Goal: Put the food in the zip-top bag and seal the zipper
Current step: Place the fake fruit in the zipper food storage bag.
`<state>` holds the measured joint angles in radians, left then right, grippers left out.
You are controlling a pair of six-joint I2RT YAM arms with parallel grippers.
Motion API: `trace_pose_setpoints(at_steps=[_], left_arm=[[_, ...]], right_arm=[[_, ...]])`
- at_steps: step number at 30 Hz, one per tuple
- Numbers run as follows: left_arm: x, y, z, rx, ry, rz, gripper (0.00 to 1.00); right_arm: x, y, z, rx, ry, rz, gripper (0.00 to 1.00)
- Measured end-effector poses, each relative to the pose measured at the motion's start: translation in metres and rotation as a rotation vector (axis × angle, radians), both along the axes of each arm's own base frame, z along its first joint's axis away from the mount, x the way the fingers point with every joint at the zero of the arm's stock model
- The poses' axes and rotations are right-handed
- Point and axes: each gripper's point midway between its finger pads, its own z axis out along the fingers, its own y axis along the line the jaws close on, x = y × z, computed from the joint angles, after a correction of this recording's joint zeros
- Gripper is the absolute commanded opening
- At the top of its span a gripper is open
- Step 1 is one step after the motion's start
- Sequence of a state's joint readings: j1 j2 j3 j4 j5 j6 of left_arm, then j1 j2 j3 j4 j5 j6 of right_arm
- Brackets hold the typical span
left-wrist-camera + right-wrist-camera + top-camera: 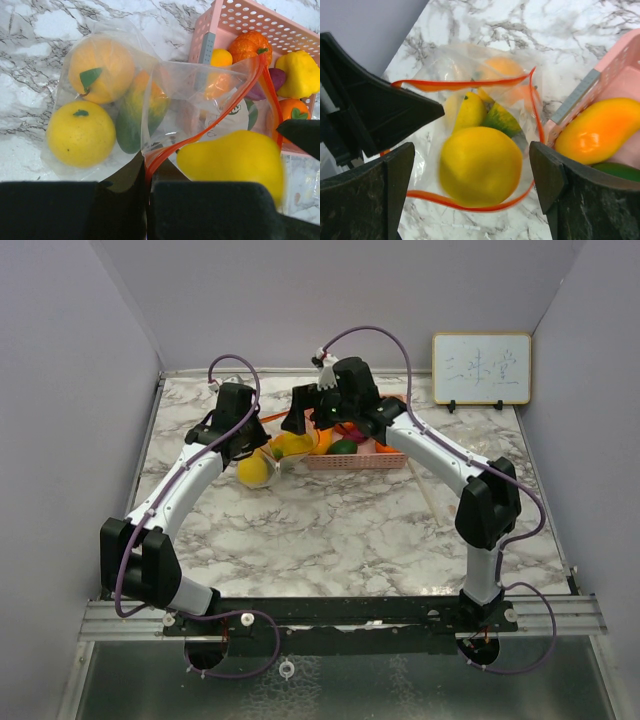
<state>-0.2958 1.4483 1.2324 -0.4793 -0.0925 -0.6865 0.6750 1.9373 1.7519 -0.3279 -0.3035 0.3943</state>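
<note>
The zip-top bag point(200, 100) lies on the marble left of the basket, its mouth held open. My left gripper point(147, 200) is shut on the orange-red zipper point(220, 117) at the near corner. Inside the bag are an orange point(100, 70), a lemon point(80, 132) and a green-orange mango point(137, 117). My right gripper point(472, 165) hovers over the mouth, jaws wide apart. A blurred yellow fruit point(480, 165) lies between them, touching neither finger, inside the zipper loop point(470, 82). It also shows in the left wrist view point(232, 157).
The pink basket point(235, 20) stands right of the bag, against its mouth. It holds a tangerine point(250, 45), a yellow pepper point(300, 72), a purple eggplant point(277, 77) and an orange mango point(600, 130). A whiteboard point(481, 368) stands at the back right.
</note>
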Motion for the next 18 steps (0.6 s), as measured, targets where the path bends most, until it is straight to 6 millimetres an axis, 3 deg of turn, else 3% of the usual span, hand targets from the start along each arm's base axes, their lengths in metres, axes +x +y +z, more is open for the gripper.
trace_pose_setpoints(at_steps=[6, 11, 15, 18], left_arm=[[0.000, 0.000, -0.001, 0.000, 0.003, -0.001, 0.00], [0.000, -0.001, -0.003, 0.000, 0.008, -0.003, 0.00], [0.000, -0.001, -0.003, -0.001, 0.008, -0.004, 0.00], [0.000, -0.001, -0.003, -0.002, 0.009, -0.006, 0.00]], right_arm=[[0.018, -0.022, 0.011, -0.066, -0.062, -0.106, 1.00], [0.043, -0.054, 0.031, -0.114, -0.115, -0.266, 1.00], [0.079, -0.116, 0.032, -0.210, -0.106, -0.488, 1.00], [0.105, -0.156, 0.017, -0.301, -0.096, -0.613, 1.00]])
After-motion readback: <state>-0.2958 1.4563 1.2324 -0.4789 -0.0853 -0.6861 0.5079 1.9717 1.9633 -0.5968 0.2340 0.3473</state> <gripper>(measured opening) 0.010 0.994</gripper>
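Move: Wide open already, the right fingers sit over the bag's mouth, the loose yellow pear some 4 cm below them. The yellow quince in the basket's right half lies about 14 cm ahead of that hand, 22 to its right and 11 lower; at similar height, the eggplant is 11 ahead, 16 right, and the pumpkin 14 ahead, 12 right. From the left hand the quince is roughly 15 ahead, 28 right and 8 lower. Leaving the bag's mouth with its fingers empty and wide open, the right hand speeds off rightward and forward, about 15 cm right and 10 forward, rising some 3 cm before starting to sink, towards the quince side of the basket. Its wrist swings roughly 35 degrees clockwise and tips the fingers farther down. The left hand stays put, still pinching the bag by its orange zipper edge. ##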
